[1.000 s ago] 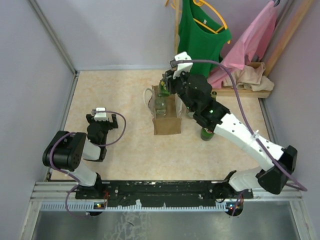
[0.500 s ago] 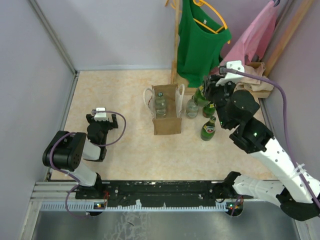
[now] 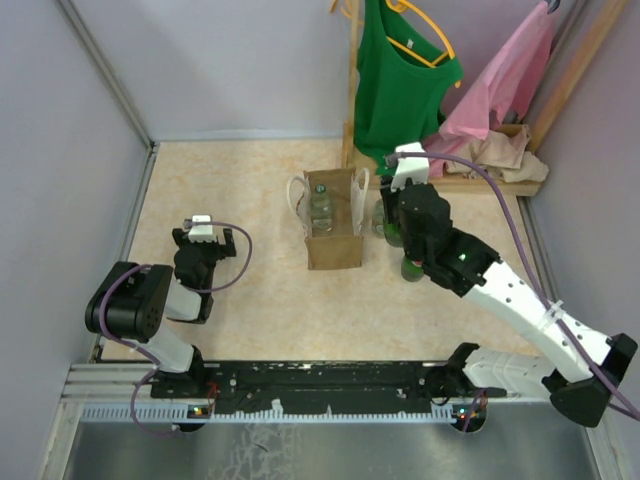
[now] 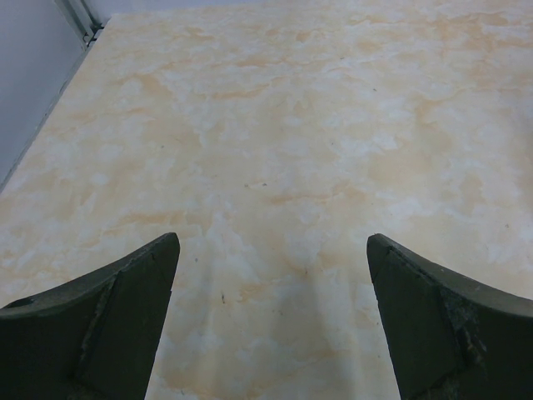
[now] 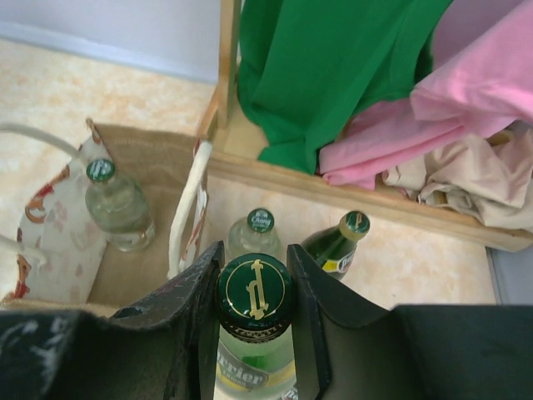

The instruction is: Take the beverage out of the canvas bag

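Note:
The tan canvas bag stands mid-floor with white handles; it also shows in the right wrist view. A clear bottle with a green cap stands inside it. My right gripper is just right of the bag. Its jaws are shut on the cap of a green Perrier bottle. I cannot tell whether that bottle rests on the floor. My left gripper is open and empty low over bare floor at the left.
A clear bottle and a green bottle stand right of the bag. Another green bottle stands under my right arm. A wooden rack with a green shirt and pink garment is close behind.
My right gripper left the bag's top with a green bottle, swung right toward the rack, then came back left and lower beside the bag. The left arm has not moved.

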`<state>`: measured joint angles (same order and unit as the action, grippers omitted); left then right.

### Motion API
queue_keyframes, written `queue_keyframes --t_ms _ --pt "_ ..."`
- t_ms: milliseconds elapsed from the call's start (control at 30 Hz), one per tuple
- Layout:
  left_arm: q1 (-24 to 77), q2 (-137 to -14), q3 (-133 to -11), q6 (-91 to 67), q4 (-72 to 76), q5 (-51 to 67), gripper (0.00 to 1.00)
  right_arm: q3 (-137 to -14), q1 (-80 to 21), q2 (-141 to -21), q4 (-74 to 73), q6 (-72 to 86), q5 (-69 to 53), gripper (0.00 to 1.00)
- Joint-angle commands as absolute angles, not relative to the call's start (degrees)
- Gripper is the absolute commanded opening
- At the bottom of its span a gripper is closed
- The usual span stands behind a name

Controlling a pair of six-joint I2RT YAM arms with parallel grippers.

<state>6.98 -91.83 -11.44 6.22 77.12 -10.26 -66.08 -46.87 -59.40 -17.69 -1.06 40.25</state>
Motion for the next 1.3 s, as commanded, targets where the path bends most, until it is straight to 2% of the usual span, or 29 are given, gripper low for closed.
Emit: queue_keyframes --t_ms 0,333,567,1267 --pt "6.76 -91.84 -12.13 5.76 77.87 -9.7 1.0 -67.46 -47.42 -58.88 -9.13 -0.21 40.25 0.0" --pt "6.68 -91.8 -12.15 5.76 77.83 -9.71 1.0 -61.69 -46.86 -61.17 -6.82 2.92 40.2 0.0" --pt "6.73 -91.83 -12.13 5.8 77.87 -9.74 1.0 -52.48 -42.71 -61.67 1.4 9.11 33.1 0.0" --pt "6.69 -91.81 -12.17 5.72 77.87 -9.7 1.0 -37.72 -42.01 -63.03 20.33 9.16 33.15 0.0"
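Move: The right hand holds the green beverage by its cap over a clear patch of table, which lies about 35 cm below, 1 cm ahead and 1 cm left. The soda bottle stands some 10 cm ahead and 1 cm left, the rear green bottle 10 cm ahead and 7 cm right, the near green bottle level and 6 cm right. The canvas bag is 8 cm ahead, 11 cm left. From the left hand the patch lies roughly 38 cm right, 7 cm back, 9 cm below. Nearly straight down, the right hand lowers the green beverage about 18 cm towards the clear patch between the canvas bag and the near green bottle. It drops fastest midway and then eases to a slow descent, the fingers tipping some 10 degrees further down. They keep their pinch on the cap. ##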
